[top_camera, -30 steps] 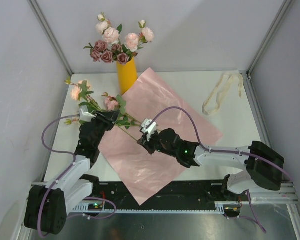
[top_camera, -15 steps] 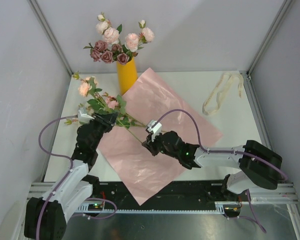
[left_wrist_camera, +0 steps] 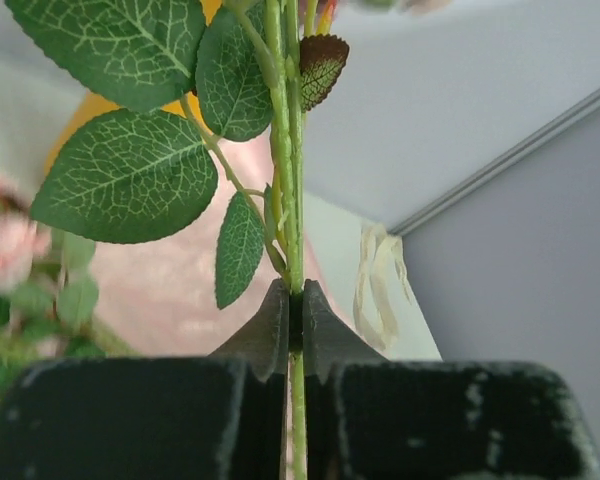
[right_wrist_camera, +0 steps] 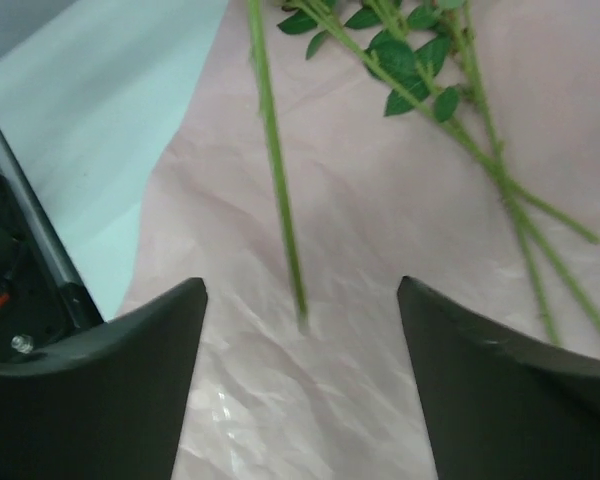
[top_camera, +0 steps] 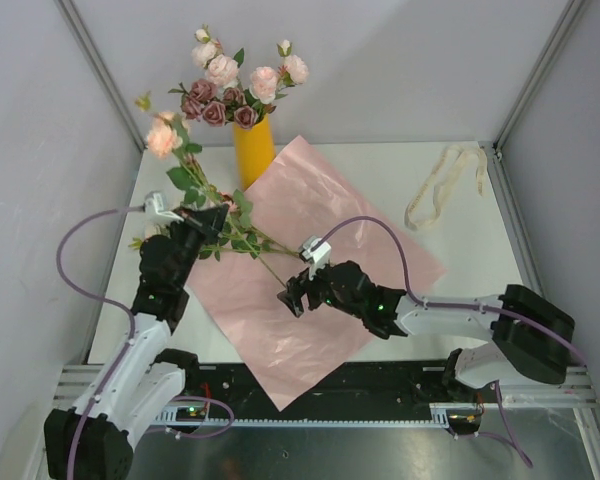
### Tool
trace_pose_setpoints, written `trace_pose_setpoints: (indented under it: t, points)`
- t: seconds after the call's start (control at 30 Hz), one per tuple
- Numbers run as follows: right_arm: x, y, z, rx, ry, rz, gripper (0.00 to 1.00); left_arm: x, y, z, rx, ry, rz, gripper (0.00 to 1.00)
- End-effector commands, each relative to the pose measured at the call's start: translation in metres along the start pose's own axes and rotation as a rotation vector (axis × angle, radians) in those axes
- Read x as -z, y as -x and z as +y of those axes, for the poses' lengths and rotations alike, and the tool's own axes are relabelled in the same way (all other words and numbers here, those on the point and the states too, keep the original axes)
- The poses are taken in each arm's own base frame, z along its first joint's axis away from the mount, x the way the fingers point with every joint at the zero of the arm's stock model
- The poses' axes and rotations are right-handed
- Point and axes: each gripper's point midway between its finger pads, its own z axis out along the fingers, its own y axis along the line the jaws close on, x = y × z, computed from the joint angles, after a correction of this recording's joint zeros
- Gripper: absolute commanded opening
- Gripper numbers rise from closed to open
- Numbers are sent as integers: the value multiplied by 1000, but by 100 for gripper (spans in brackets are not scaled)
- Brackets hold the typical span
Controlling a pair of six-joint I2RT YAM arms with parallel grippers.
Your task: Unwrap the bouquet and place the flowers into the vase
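Note:
The bouquet is unwrapped: its pink paper (top_camera: 330,215) lies flat on the table. The yellow vase (top_camera: 253,150) at the back holds several roses (top_camera: 230,85). My left gripper (top_camera: 210,220) (left_wrist_camera: 296,300) is shut on the green stem (left_wrist_camera: 290,180) of one flower, and its peach rose (top_camera: 162,138) is raised to the left of the vase. My right gripper (top_camera: 291,299) (right_wrist_camera: 300,290) is open low over the paper. The lower end of that stem (right_wrist_camera: 280,200) hangs free between its fingers. More leafy stems (top_camera: 250,243) (right_wrist_camera: 500,180) lie on the paper.
The cream ribbon (top_camera: 440,185) (left_wrist_camera: 378,280) lies loose at the back right of the white table (top_camera: 480,235). Grey walls close in the left, back and right. A black rail (top_camera: 400,375) runs along the near edge, under the paper's corner.
My left gripper has shut on the stem and raised the peach rose up and back, toward the vase. My right gripper has opened and let go of the stem's lower end.

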Motion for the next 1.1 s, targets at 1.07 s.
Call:
trace_pose_setpoints:
  t: [1.07]
  points:
    - [107,114,-27,-42,-90,-285,99,-139,188,-277,-931,-640,-654,0]
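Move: The yellow vase stands about 25 cm ahead of the left hand and 4 cm to its right, its middle some 12 cm lower; the flowers left on the wrapper lie about 11 cm ahead, straight in line and 23 cm below. From the right hand, the vase is roughly 36 cm ahead and 7 cm left, about level, and those loose flowers some 22 cm ahead, 10 cm left and 12 cm below. Left lifts its flower about 30 cm, fingers tipping up, then forward-right towards the vase; right rises away, opening. ##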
